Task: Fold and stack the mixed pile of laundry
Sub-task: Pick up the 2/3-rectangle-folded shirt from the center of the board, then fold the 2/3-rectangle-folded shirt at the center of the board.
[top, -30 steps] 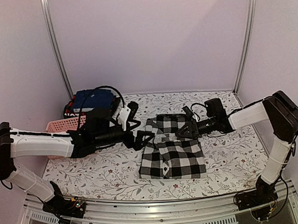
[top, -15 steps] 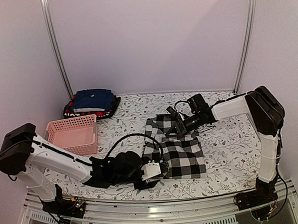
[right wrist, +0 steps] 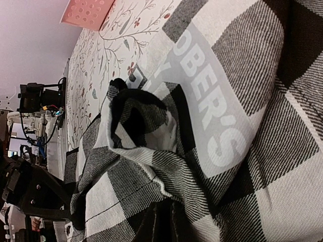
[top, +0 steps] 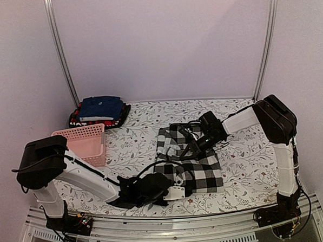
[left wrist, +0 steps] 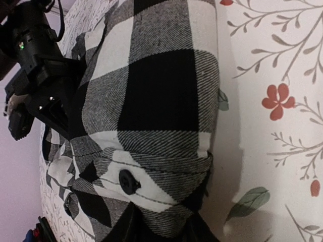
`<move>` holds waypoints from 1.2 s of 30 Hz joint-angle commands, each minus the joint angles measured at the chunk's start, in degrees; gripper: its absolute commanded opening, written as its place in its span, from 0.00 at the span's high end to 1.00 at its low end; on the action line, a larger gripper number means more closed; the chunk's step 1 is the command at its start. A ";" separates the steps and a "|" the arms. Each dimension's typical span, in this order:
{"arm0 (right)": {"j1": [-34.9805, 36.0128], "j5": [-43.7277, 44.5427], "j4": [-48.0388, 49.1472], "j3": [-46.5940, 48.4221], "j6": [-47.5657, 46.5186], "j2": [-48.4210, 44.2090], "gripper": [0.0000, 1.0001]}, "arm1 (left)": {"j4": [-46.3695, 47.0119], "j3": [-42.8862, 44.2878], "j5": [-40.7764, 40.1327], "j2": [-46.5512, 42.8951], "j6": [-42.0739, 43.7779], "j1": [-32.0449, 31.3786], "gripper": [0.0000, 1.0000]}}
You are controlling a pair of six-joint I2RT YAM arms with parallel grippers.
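The large black-and-white checked shirt (top: 193,165) lies partly folded on the flowered table. My left gripper (top: 175,184) is low at the shirt's near-left corner. In the left wrist view it (left wrist: 159,227) is shut on the buttoned hem (left wrist: 151,181). My right gripper (top: 187,149) is on the shirt's middle left. In the right wrist view it (right wrist: 171,224) is shut on a bunched fold next to a grey label with white lettering (right wrist: 212,101). Navy blue trousers (top: 100,107) lie folded on a red-and-black plaid piece (top: 77,121) at the back left.
A pink slotted basket (top: 78,142) stands at the left, in front of the folded stack. Metal frame posts (top: 60,56) rise at the back corners. The table's front rail (top: 156,229) runs along the near edge.
My left arm swung from the shirt's upper left down to its near-left corner and closed on the hem. My right gripper moved left and nearer onto the shirt's middle.
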 commanded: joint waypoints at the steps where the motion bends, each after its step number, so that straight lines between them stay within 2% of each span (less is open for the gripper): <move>1: 1.12 3.70 -2.57 -0.04 -1.52 2.76 0.92 | 1.45 0.38 -3.03 -2.14 2.51 -0.64 0.84; 3: 1.42 3.78 -2.34 -0.66 -1.52 2.55 0.92 | -1.36 0.77 -2.06 -4.69 1.75 -0.77 0.99; 4: 1.67 3.81 -2.28 -0.89 -1.52 2.37 0.92 | -3.25 1.21 -1.32 -5.96 1.24 -0.88 1.00; 9: 4.45 3.86 -1.12 -4.56 -1.52 0.06 0.91 | -15.55 4.67 5.34 -13.17 -2.08 -1.57 1.00; 13: 7.75 2.96 2.23 -11.05 -0.91 -3.32 0.91 | -27.24 8.40 9.96 -18.14 -5.25 -1.69 1.00; 20: 14.97 -0.79 2.54 -19.19 -0.19 -11.73 0.86 | -36.11 14.86 20.24 -23.64 -8.88 -0.20 1.00; 22: 14.91 -1.05 0.66 -18.62 -1.07 -13.81 0.80 | -38.27 16.34 23.25 -24.04 -9.24 0.73 1.00; 25: 13.02 -0.40 -3.11 -15.54 -4.15 -16.74 0.68 | -40.25 17.60 27.38 -24.08 -9.68 2.44 1.00; 28: 8.23 -0.02 -5.04 -12.20 -5.27 -18.78 0.58 | -40.72 17.88 31.52 -23.78 -10.12 4.39 0.99; 31: 3.35 0.96 -5.31 -8.57 -5.15 -19.88 0.56 | -40.90 18.45 34.14 -22.50 -10.32 6.11 0.99; 36: -3.91 8.12 -5.04 -3.18 -2.46 -18.05 0.54 | -42.45 20.86 35.97 -19.31 -9.01 9.15 0.97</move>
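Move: Between the left hand's half-closed fingers, some 1 cm ahead and level with them, is the button band of the folded checked shirt; the shirt's middle is about 11 cm ahead and 2 cm right. The pink basket stands roughly 20 cm ahead and 35 cm left, its middle a few centimetres higher. From the right hand, low in the far part of the shirt, the button band is about 13 cm back and 4 cm left. Shutting its fingers on the shirt at the button band, the left hand lifts it about 14 cm, easing back some 5 cm and tipping its fingers further down. Low against the cloth, the nearly shut right hand sweeps back about 16 cm towards the band, then opens partway, rises and returns forward, coming free of the shirt some 9 cm above where it began. ##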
